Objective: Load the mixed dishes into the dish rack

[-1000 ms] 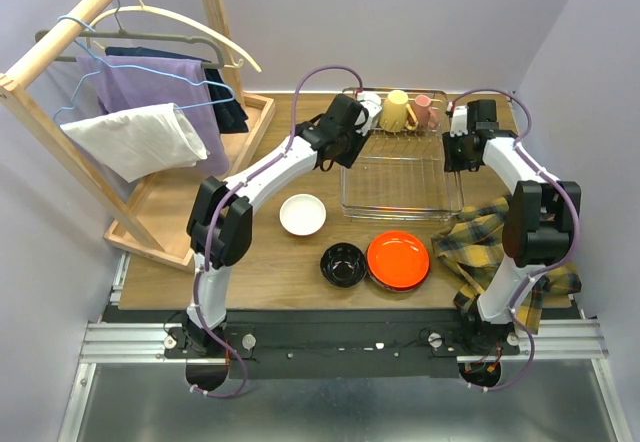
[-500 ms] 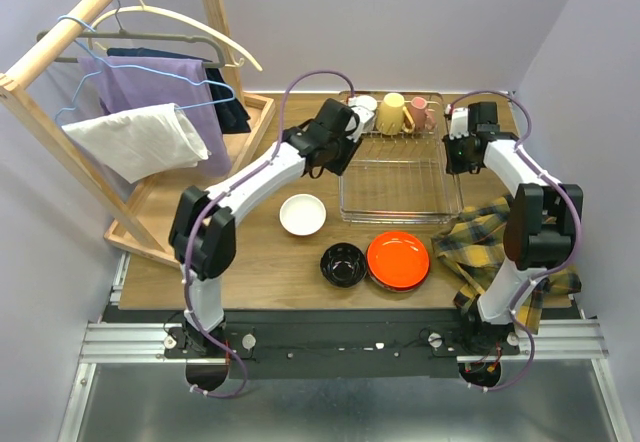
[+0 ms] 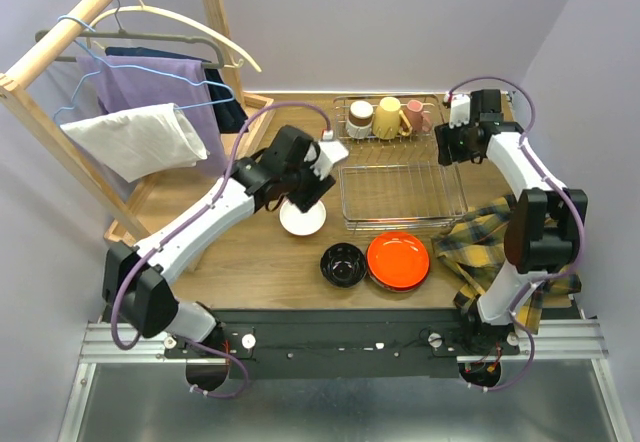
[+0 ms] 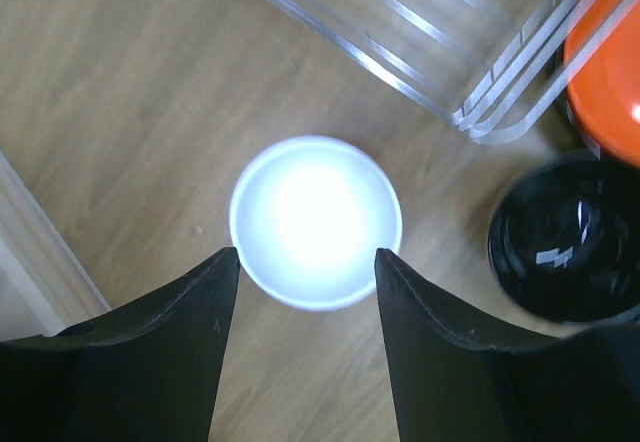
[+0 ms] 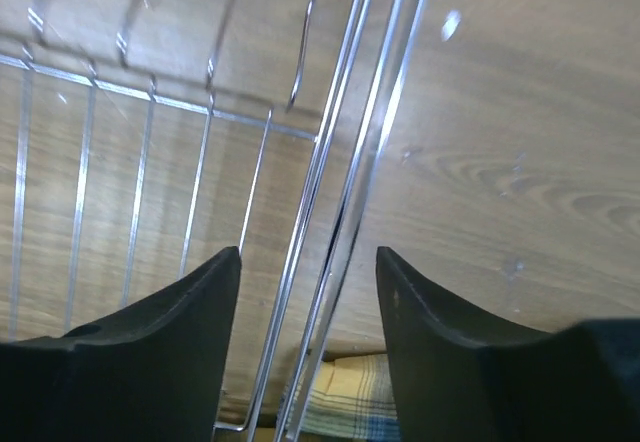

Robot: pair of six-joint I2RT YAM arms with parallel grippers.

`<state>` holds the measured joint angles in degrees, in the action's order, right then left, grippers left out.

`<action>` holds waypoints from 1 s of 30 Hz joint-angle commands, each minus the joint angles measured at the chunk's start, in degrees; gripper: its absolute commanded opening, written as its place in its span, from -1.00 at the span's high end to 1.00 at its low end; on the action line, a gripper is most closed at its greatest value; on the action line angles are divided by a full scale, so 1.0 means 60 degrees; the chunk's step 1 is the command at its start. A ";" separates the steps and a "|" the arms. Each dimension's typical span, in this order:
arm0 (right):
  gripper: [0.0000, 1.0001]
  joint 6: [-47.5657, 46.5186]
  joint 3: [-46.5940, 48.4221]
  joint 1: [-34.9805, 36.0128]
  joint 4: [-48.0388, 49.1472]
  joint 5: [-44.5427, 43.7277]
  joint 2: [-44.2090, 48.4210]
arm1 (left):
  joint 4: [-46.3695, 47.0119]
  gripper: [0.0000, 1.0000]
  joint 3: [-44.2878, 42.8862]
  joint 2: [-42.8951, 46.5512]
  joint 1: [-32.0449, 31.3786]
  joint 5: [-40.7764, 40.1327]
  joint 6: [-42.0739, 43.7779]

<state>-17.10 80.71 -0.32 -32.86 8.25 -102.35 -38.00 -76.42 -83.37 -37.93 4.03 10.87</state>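
The silver wire dish rack [image 3: 402, 194] sits at the back middle of the table. A cream mug [image 3: 360, 117], a yellow mug [image 3: 388, 117] and a pink mug [image 3: 416, 114] stand in its far end. A white bowl [image 3: 300, 219] lies left of the rack, with a black bowl [image 3: 343, 264] and an orange-red bowl [image 3: 398, 260] in front of it. My left gripper [image 3: 306, 200] is open and empty, hovering above the white bowl [image 4: 315, 222], which shows between its fingers. My right gripper [image 3: 447, 150] is open above the rack's right rim [image 5: 350, 192], holding nothing.
A plaid cloth [image 3: 490, 247] lies at the right front and shows in the right wrist view [image 5: 350, 412]. A wooden clothes-rack tray [image 3: 165, 202] with hanging garments stands at the left. The black bowl [image 4: 565, 237] and orange-red bowl [image 4: 608, 62] lie right of the left gripper.
My left arm has swung from the rack's back left corner toward the near left and now hovers over the white bowl. My right gripper has stayed by the rack's right rim.
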 commanded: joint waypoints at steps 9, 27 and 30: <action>-0.31 -0.0487 0.0935 0.0038 -0.1888 0.1910 0.2581 | -0.0992 -0.32 0.2849 0.1650 -0.0255 0.2127 0.2409; -0.29 -0.3712 -0.2874 0.6172 -0.1688 0.3430 0.5340 | -0.1109 -0.40 0.1928 0.1548 0.1590 0.0471 0.0958; -0.29 -0.3741 -0.3153 0.7564 -0.1307 0.3006 0.4916 | -0.0802 -0.42 0.1400 0.1254 0.1605 0.0106 0.0417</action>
<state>-36.38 64.86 34.92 -44.27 29.30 -69.36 -45.54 -63.18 -74.19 -28.69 7.97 19.38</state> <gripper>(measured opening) 0.644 0.700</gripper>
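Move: The red plate lies about 22 cm back and 14 cm left of the right hand, some 8 cm lower; the black bowl is 13 cm left of that plate, level with it, the plaid cloth 16 cm back and 10 cm right of the hand, and the rack's middle 11 cm left and 2 cm ahead. The white bowl sits 18 cm below the left hand, 2 cm left; from that hand the black bowl is 12 cm back, 9 cm right. The red plate and black bowl draw the right hand, still open: clear of the rack's right rail it climbs some 14 cm, then sweeps back and left, sinking late, and turns about 60 degrees counter-clockwise to hover over them. Beside the white bowl the open left hand dips and backs off roughly 9 cm, then swings left and part-way forward again, rising slightly. ##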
